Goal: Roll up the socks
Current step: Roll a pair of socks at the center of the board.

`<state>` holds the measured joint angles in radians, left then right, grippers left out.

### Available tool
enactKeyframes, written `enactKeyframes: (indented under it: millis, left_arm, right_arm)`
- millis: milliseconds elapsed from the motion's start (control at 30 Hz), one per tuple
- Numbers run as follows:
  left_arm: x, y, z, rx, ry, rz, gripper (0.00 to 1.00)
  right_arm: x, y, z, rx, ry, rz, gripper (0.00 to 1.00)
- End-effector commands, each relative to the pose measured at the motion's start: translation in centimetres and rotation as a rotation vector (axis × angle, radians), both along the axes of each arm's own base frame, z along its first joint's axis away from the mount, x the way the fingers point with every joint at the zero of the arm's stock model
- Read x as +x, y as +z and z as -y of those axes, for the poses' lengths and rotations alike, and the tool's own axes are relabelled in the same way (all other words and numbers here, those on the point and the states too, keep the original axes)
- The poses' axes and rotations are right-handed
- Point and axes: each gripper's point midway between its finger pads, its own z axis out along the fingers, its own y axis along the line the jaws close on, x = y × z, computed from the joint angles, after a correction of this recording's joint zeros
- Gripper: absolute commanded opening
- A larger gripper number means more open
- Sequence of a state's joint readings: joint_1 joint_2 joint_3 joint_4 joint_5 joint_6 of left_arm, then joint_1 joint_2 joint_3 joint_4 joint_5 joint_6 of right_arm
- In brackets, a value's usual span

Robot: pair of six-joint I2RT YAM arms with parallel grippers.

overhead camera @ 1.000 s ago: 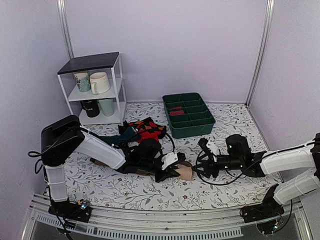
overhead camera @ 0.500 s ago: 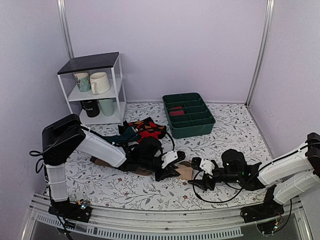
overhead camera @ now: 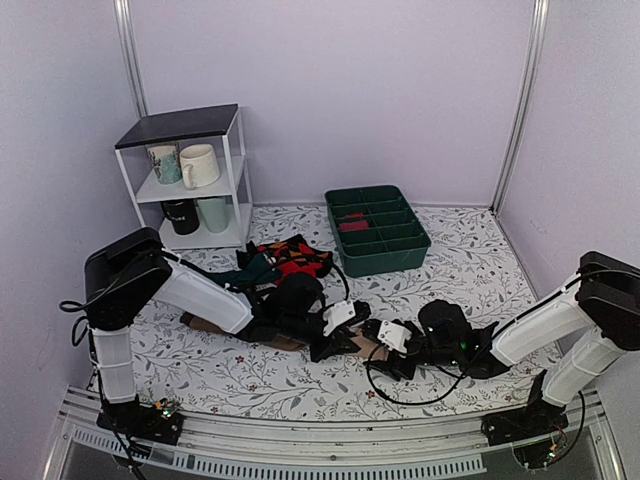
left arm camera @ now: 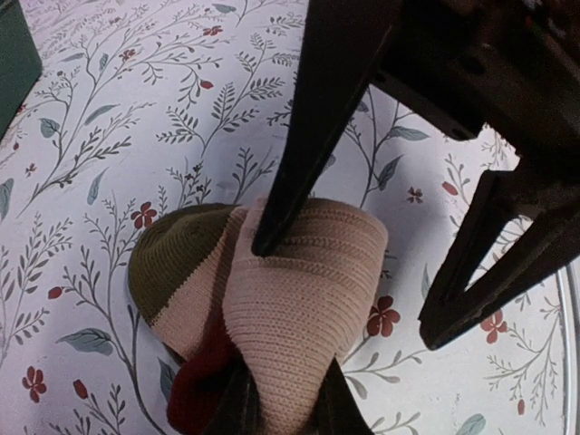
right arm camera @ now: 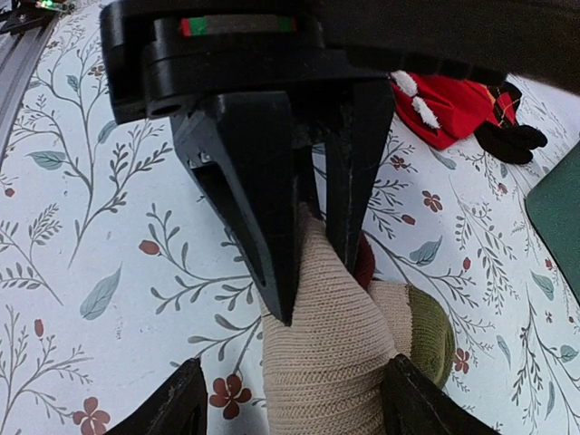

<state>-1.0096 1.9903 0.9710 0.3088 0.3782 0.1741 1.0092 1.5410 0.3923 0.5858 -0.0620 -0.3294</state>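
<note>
The socks [overhead camera: 369,342] form a beige knit bundle with olive and maroon parts, lying on the floral tablecloth at the centre front. My left gripper [overhead camera: 347,334] is shut on the socks [left arm camera: 304,299]; its dark fingers pinch the beige fold at the bottom of the left wrist view, left gripper [left arm camera: 285,385]. My right gripper [overhead camera: 383,350] comes in from the right, open. In the right wrist view the socks [right arm camera: 340,372] lie between the fingers of my right gripper [right arm camera: 294,364]. One right fingertip [left arm camera: 261,243] touches the fold, the other stands on the cloth beside it.
A green divided tray [overhead camera: 378,240] stands behind the middle. A white shelf with mugs [overhead camera: 190,180] is at the back left. Red-and-black argyle socks [overhead camera: 295,258] and a dark teal sock [overhead camera: 255,270] lie behind the left arm. A brown sock [overhead camera: 203,324] lies under it.
My right arm has moved left and down to the socks, its jaws opening a little and now straddling the bundle. The left gripper keeps its hold in place.
</note>
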Motion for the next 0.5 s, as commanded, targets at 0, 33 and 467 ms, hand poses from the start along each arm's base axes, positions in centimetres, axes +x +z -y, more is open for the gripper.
enactKeyframes:
  millis: [0,33,467]
  left_arm:
    - [-5.3,-10.4,-7.9,0.401,0.0,-0.255,0.0]
    - [-5.3,-10.4,-7.9,0.402,0.001,-0.256,0.0]
    - [-4.8,-10.1,-7.7,0.395,-0.001,-0.227,0.0]
  right_arm:
    - [0.7,-1.1,0.0,-0.03,-0.049,-0.012,0.67]
    - [0.7,-1.3,-0.1,-0.032,-0.048,-0.018,0.65]
    - [-1.1,-6.4,0.6,-0.114,-0.117,-0.299,0.19]
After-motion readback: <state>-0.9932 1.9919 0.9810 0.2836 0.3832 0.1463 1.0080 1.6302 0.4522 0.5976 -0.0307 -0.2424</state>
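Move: The sock roll being made lies between the two hands. Its middle is about 2 cm ahead of the right hand, 2 cm to its left and some 2 cm below. Beyond it from the right hand are the red sock, about 17 cm ahead and 16 cm left, and the green box, some 26 cm ahead and 2 cm left. The left hand already pinches a fold of the roll, whose middle lies about 3 cm to its right, 1 cm ahead and 1 cm lower. Right fingertips, wide apart around the roll at first, close to about a quarter open and pinch its knitted fabric between them, while that hand eases forward, left and down into the roll, some 2 cm in all, turning only slightly clockwise. The left hand keeps its narrow grip on the fold and barely shifts. ##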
